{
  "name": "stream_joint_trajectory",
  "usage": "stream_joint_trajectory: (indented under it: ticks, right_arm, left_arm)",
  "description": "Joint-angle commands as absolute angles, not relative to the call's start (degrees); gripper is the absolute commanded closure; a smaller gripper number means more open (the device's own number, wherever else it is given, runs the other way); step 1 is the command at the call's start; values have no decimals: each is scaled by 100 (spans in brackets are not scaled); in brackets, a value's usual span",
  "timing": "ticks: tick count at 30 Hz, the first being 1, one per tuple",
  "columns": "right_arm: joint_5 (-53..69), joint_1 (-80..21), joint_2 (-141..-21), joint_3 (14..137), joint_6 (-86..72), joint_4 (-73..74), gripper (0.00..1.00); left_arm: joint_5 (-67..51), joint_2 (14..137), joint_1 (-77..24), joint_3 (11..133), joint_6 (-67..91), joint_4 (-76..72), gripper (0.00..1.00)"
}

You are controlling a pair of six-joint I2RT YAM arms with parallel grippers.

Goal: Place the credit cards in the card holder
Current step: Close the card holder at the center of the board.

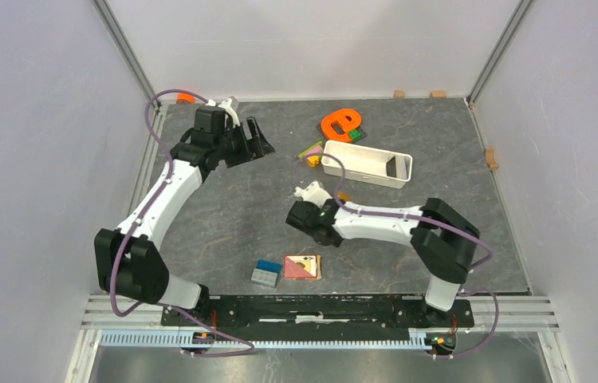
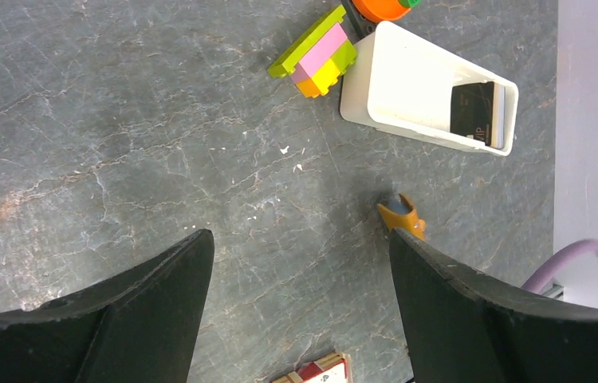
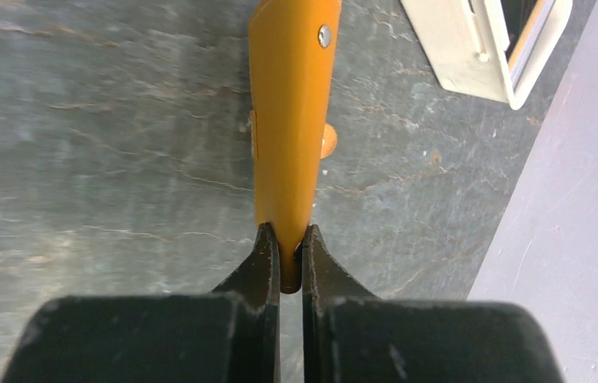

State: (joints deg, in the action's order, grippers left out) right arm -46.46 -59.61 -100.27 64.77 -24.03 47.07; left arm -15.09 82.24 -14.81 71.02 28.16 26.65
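Note:
The card holder is tan-orange with a small snap. It stands on edge, and my right gripper is shut on its near end just above the table. In the top view only a sliver of the holder shows beside the right gripper. In the left wrist view the holder shows grey-blue lining. The credit cards stand at one end of the white tray, a dark face in front and pale edges behind. My left gripper is open, empty and high at the back left.
The white tray lies at the back middle. Stacked coloured bricks and an orange letter shape sit beside it. A red-and-tan tile and a blue-and-grey block lie near the front edge. Walls close both sides.

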Motion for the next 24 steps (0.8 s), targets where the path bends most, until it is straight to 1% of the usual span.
stream_joint_trajectory:
  ticks: [1,4,6,7,8,10,13,17,19,24]
  right_arm:
    - [-5198,-6345,-10495,6908,-3087,5040,100]
    - [-5035,-6494,-10768,6948,-3253,4978,94]
    - [-4817,-6559,-10839,6948,-3275,4859,83]
    - [-4704,-6593,-10832,6951,-3271,4768,79]
    - [-4572,-6628,-10800,6957,-3233,4694,71]
    - [-4306,-6683,-10668,6994,-3131,4537,60]
    - [-3979,-6732,-10326,7107,-2967,4415,48]
    - [-3589,-6732,-9678,7114,-2701,4288,38]
    - [-3516,-6708,-9354,7065,-2600,4325,35]
    - [-3062,-6307,-8522,6508,-2210,4207,33]
  left_arm:
    - [-1538,7989,-1359,7190,2614,2619,13]
    - [-1534,7972,-1295,7189,2608,2619,13]
    - [-1505,7957,-1237,7194,2582,2636,12]
    - [-1491,7943,-1202,7209,2572,2645,12]
    - [-1470,7930,-1151,7207,2568,2653,12]
    - [-1425,7894,-1059,7207,2558,2662,12]
    - [-1338,7845,-1011,7183,2518,2672,12]
    - [-1540,7919,-1011,7047,2614,2573,12]
    - [-1696,7994,-1011,6970,2688,2525,12]
    - [-1881,8019,-1052,6641,2860,2333,14]
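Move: The right hand already pinches one end of the card holder, whose middle is some 3 cm ahead and 3 cm left, level with the hand. Its resting spot on the board lies about 7 cm left, 1 cm ahead and 4 cm below. The white bin is about 18 cm ahead and 3 cm right, the playing cards 12 cm back and 14 cm left. From the left hand that spot is some 11 cm back, 18 cm right and 18 cm below. Leftward, slightly back and first down about 3 cm, the right hand lowers the card holder to the board. At the bottom its shut fingers begin to part and release the end; still opening, it goes on left, some 7 cm in all, then climbs about 7 cm, rolling roughly 20 degrees. The left hand, empty and wide open, drifts about 3 cm left. ##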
